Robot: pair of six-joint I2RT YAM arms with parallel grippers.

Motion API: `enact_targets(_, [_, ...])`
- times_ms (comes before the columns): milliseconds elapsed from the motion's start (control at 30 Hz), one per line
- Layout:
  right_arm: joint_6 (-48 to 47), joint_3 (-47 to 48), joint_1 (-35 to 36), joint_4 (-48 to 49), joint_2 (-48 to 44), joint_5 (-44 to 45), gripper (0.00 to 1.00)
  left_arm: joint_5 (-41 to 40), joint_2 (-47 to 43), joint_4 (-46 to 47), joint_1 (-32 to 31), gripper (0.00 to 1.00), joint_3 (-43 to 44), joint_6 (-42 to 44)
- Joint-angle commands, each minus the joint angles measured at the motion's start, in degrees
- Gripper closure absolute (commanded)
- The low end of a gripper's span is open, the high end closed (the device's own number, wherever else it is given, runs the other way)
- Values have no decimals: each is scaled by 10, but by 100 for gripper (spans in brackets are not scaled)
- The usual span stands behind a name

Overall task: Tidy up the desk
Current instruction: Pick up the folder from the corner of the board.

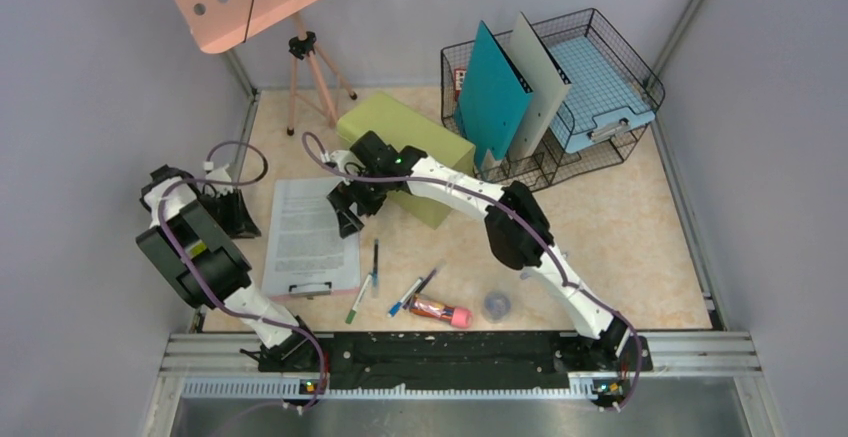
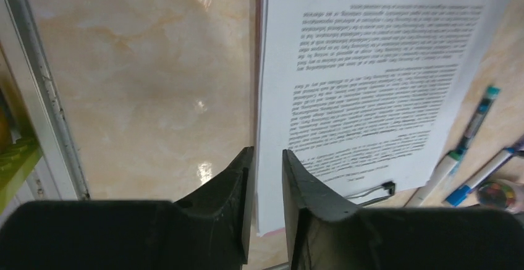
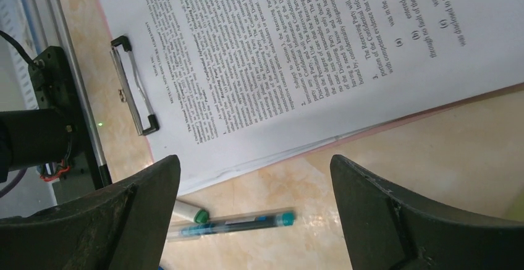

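On the beige marble desk point(image 1: 620, 237) lies a pink clipboard point(image 1: 308, 227) holding printed sheets. My left gripper point(image 1: 240, 219) sits at its left edge. In the left wrist view the left gripper point(image 2: 267, 159) has its jaws a narrow gap apart, and the clipboard's point(image 2: 371, 66) edge shows in that gap. My right gripper point(image 1: 347, 219) hangs over the clipboard's right edge. The right gripper point(image 3: 254, 177) is wide open and holds nothing. Below it lie the clipboard's point(image 3: 278, 47) corner, a teal-capped clear pen point(image 3: 235, 223) and a green-tipped marker point(image 3: 188, 211).
Loose near the front edge are two blue pens point(image 1: 412, 292), a red tube point(image 1: 440, 309) and a small round grey thing point(image 1: 497, 305). An olive-green box point(image 1: 405, 152) stands behind the right arm. At the back are a wire rack point(image 1: 630, 57) with folders and a tripod point(image 1: 310, 67).
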Motion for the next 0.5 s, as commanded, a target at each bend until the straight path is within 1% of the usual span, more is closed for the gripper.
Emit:
enact_targets(0, [-52,-2,-19,-36,-65,-13,9,-77,-34,24,4,64,-51,25])
enact_targets(100, [-88,-42,-8,-41,-81,-4,10,-96,-60,31,8,56,-96,49])
enact_targets(233, [-136,-130,17,6,-130,14,10,-98,-98,27,14,39,-124,72])
enact_targets(300, [-164,-150,35,12,-142,34,10,-107,-106,22,17,36,-131,76])
enact_targets(367, [-187,-149,54,8,-144,55,10,-119,-111,19,21,36,-142,81])
enact_targets(467, [-191,-135,73,10,-133,70,11,-133,-112,23,28,36,-167,92])
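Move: The folder, white sheets clipped on a pink board, has its middle about 15 cm to the left hand's right and 1 cm back, 6 cm below. Its near left corner, where this hand heads, is some 15 cm back and 3 cm right; its clip 13 cm back, 14 cm right. For the right hand the folder's middle is 8 cm left, 3 cm back; the blue pen 10 cm back, 6 cm right; the green marker 17 cm back, 2 cm right, all some 6 cm below. Along the folder's left edge the left hand draws back about 7 cm and sinks a little towards the near left corner, its fingers opening wide from nearly shut. At the folder's other long edge the right hand rises slightly, then swings back and right some 5 cm towards the near right corner and the blue pen, sinking again, turning some 10 degrees counter-clockwise, fingers still wide open. ##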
